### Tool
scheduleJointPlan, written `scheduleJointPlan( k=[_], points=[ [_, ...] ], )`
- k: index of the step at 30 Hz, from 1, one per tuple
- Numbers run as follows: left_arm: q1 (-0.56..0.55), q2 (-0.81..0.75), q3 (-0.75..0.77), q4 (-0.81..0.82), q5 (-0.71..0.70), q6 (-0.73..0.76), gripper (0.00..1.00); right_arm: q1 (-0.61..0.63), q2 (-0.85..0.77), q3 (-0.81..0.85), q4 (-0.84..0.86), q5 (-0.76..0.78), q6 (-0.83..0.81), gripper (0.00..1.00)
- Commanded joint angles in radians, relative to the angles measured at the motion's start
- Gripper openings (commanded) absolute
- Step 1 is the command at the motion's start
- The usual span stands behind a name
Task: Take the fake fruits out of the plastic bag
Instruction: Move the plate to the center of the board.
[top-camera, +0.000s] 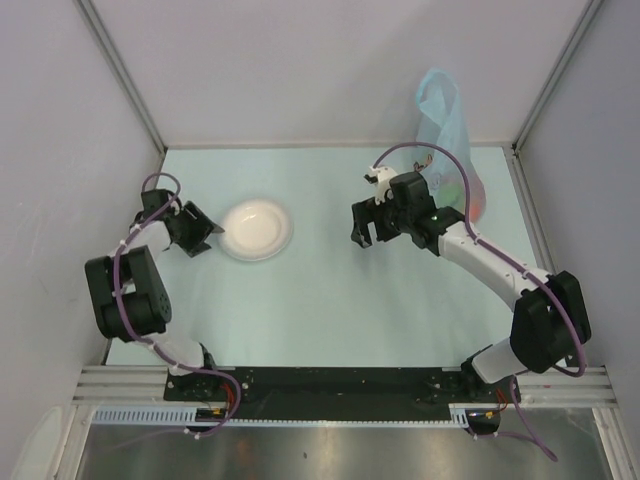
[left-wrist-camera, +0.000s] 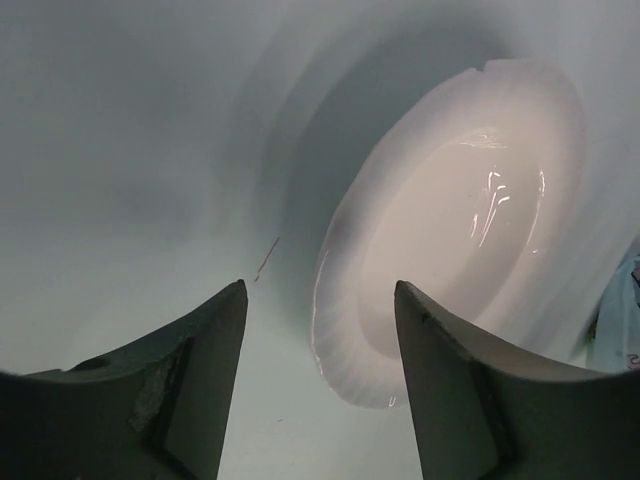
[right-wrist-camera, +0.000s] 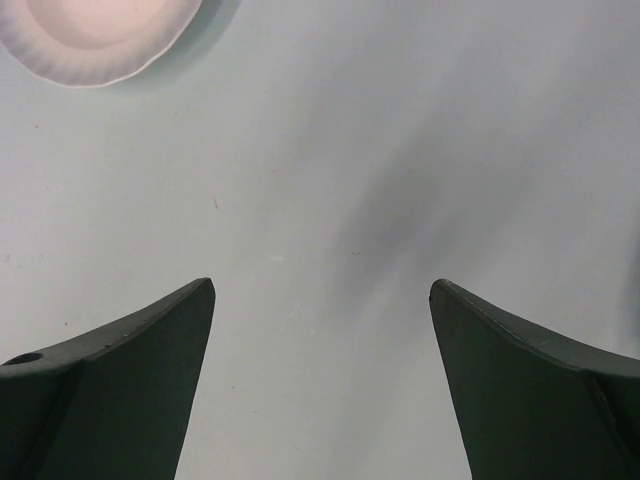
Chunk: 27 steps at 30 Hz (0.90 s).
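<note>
The plastic bag (top-camera: 446, 118), light blue and crinkly, stands at the back right corner, its lower part behind my right arm. Red and green patches show through it low down (top-camera: 478, 198); I cannot tell whether they are print or fake fruits. No fruit shows plainly anywhere. My right gripper (top-camera: 365, 232) (right-wrist-camera: 322, 283) hangs open over bare table, left of the bag, with nothing between its fingers. My left gripper (top-camera: 207, 238) (left-wrist-camera: 320, 290) is open just left of the white plate (top-camera: 256, 229) (left-wrist-camera: 470, 220), whose near rim shows between the fingertips.
The plate appears empty and also shows at the top left of the right wrist view (right-wrist-camera: 90, 40). Grey walls close in the pale table (top-camera: 320, 310) at the back and both sides. A sliver of blue (left-wrist-camera: 622, 320) shows at the right edge of the left wrist view.
</note>
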Motion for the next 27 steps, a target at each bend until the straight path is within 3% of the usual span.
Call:
scheduleJointPlan(
  k=[1,11,18,23,27],
  points=[
    [-0.003,0.091,0.086,0.092,0.112,-0.069,0.61,-0.017,0.012,0.048,0.051,-0.017,0.037,0.94],
    [0.015,0.200,0.041,0.175,0.222,-0.106,0.36,-0.041,0.027,0.048,0.063,-0.008,0.031,0.94],
    [0.015,0.169,-0.020,0.172,0.221,-0.081,0.00,-0.061,0.029,0.048,0.080,-0.019,0.036,0.93],
    [-0.003,0.108,-0.152,0.193,0.233,-0.069,0.00,-0.072,0.021,0.048,0.075,-0.020,0.028,0.93],
    [-0.092,0.059,-0.242,0.218,0.274,-0.080,0.00,-0.084,0.013,0.046,0.086,-0.013,-0.002,0.93]
  ],
)
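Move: The plate's middle lies about 9 cm to the right of the left hand, roughly 2 cm ahead and some 3 cm lower, with its left rim close by the fingertips. The only other thing about, the plastic bag, is far off, around 52 cm to that hand's right and 10 cm farther out. From the right hand the plate is about 22 cm left, 4 cm ahead and 12 cm below. The left fingers close from well apart to almost shut, pinching the plate's left rim. The hand reaches about 3 cm forward and down, bearing right, lifts slightly, then draws back while still going right, some 5 cm right in all, and rolls about 15 degrees, left side down. The right hand, open, eases 2–3 cm forward and right, touching nothing. ##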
